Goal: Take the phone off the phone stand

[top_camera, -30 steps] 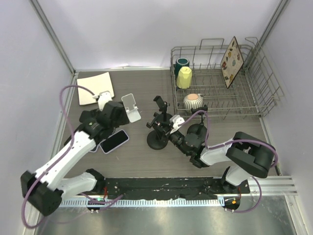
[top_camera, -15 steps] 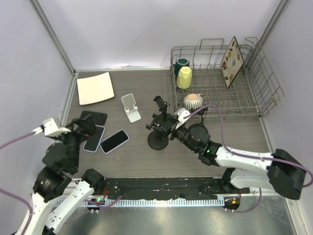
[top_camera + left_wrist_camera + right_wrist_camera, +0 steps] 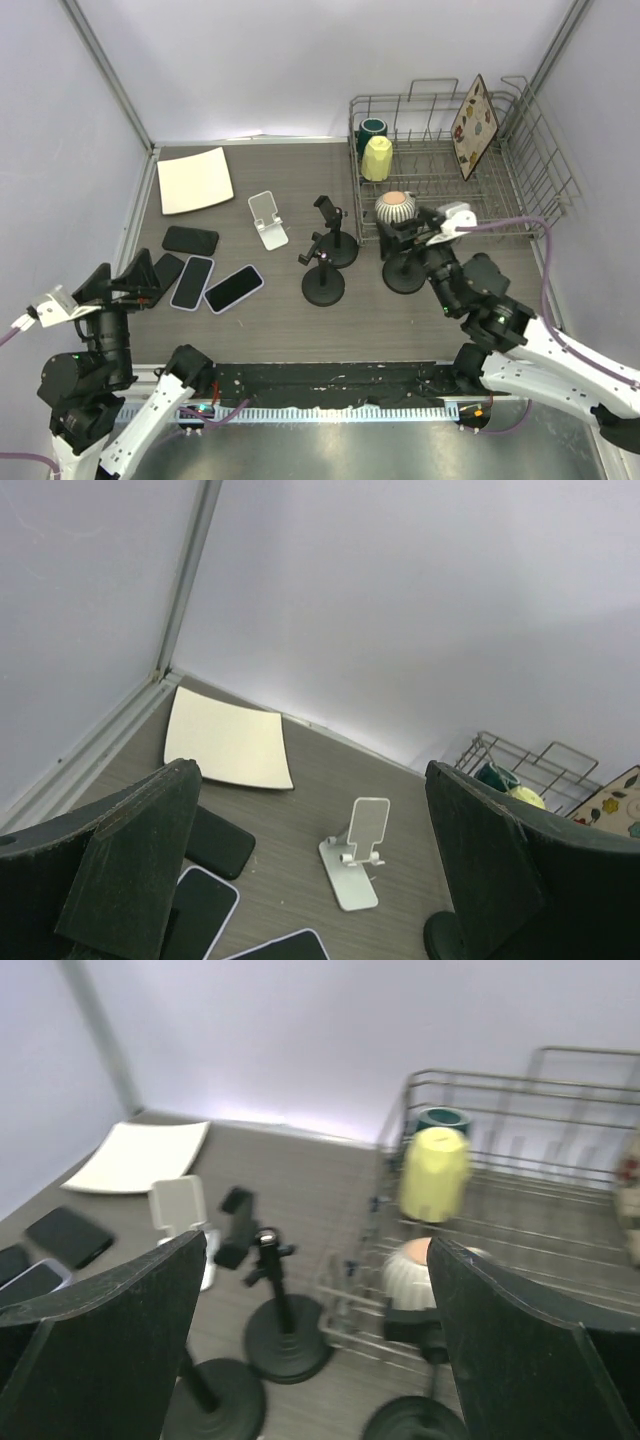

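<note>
The white phone stand (image 3: pixel 268 222) stands empty left of centre, also in the left wrist view (image 3: pixel 357 866). Several phones lie flat beside it: a black one (image 3: pixel 190 240), a white-edged one (image 3: pixel 192 282) and another (image 3: pixel 233 288). No phone sits in any stand that I can see. My left gripper (image 3: pixel 120 284) hangs open at the near left, raised beside the phones; its fingers frame the stand (image 3: pixel 308 780). My right gripper (image 3: pixel 410 240) is open near the dish rack, holding nothing (image 3: pixel 318 1250).
Three black clamp stands (image 3: pixel 323 286) (image 3: pixel 340 245) (image 3: pixel 405 271) stand mid-table. A wire dish rack (image 3: pixel 520 215) at the back right holds a yellow cup (image 3: pixel 376 157), a striped bowl (image 3: pixel 396 208) and a patterned plate (image 3: pixel 472 113). A cream square plate (image 3: pixel 194 180) lies back left.
My right gripper has opened, left the front black clamp stand and drawn back to the right. The left arm has pulled back from the phones to the near left corner.
</note>
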Action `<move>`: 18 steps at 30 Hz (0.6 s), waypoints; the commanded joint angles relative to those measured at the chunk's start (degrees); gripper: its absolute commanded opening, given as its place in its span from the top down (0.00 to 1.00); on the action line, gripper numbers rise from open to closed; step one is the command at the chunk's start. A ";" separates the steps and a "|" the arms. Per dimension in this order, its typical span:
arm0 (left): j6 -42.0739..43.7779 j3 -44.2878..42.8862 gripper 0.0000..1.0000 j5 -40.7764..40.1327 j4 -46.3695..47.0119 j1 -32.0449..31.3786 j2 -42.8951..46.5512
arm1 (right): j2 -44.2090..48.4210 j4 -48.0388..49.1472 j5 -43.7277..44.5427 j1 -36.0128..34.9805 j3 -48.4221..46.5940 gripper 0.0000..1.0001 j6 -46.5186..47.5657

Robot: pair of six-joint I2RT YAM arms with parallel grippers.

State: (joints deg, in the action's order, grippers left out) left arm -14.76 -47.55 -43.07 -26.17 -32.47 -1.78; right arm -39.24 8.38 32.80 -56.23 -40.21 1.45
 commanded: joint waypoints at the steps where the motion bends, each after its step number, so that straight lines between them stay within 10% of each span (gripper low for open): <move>1: 5.00 -0.27 0.00 0.61 5.60 0.39 2.91 | 6.53 -0.92 16.22 0.15 -0.32 0.02 7.94; 18: 9.75 2.20 0.00 10.46 10.79 0.39 2.75 | 17.45 5.77 22.22 0.24 5.49 0.02 11.20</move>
State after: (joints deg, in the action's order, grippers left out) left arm -6.35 -45.54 -34.39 -18.65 -32.47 -0.62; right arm -22.37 10.98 53.39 -56.03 -34.92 11.53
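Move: The front black stand, empty of its phone, lies about 14 cm to the right hand's left, 2 cm farther out and 25 cm lower. At about that same lower level, the right-hand black stand is roughly 6 cm ahead and 6 cm to the right of that hand, and the back black stand 13 cm ahead and 10 cm left. From the left hand, the front black stand is some 37 cm right, 13 cm ahead and 28 cm lower. Touching nothing, the open right hand sweeps about 12 cm to the right, away from the front black stand and high past the near side of the right-hand one. It rises some 3 cm before dipping slightly, turns about 20 degrees clockwise to point straight ahead, and eases to a stop. The left hand, also open and empty, lifts 2 cm and drifts about as far right. ##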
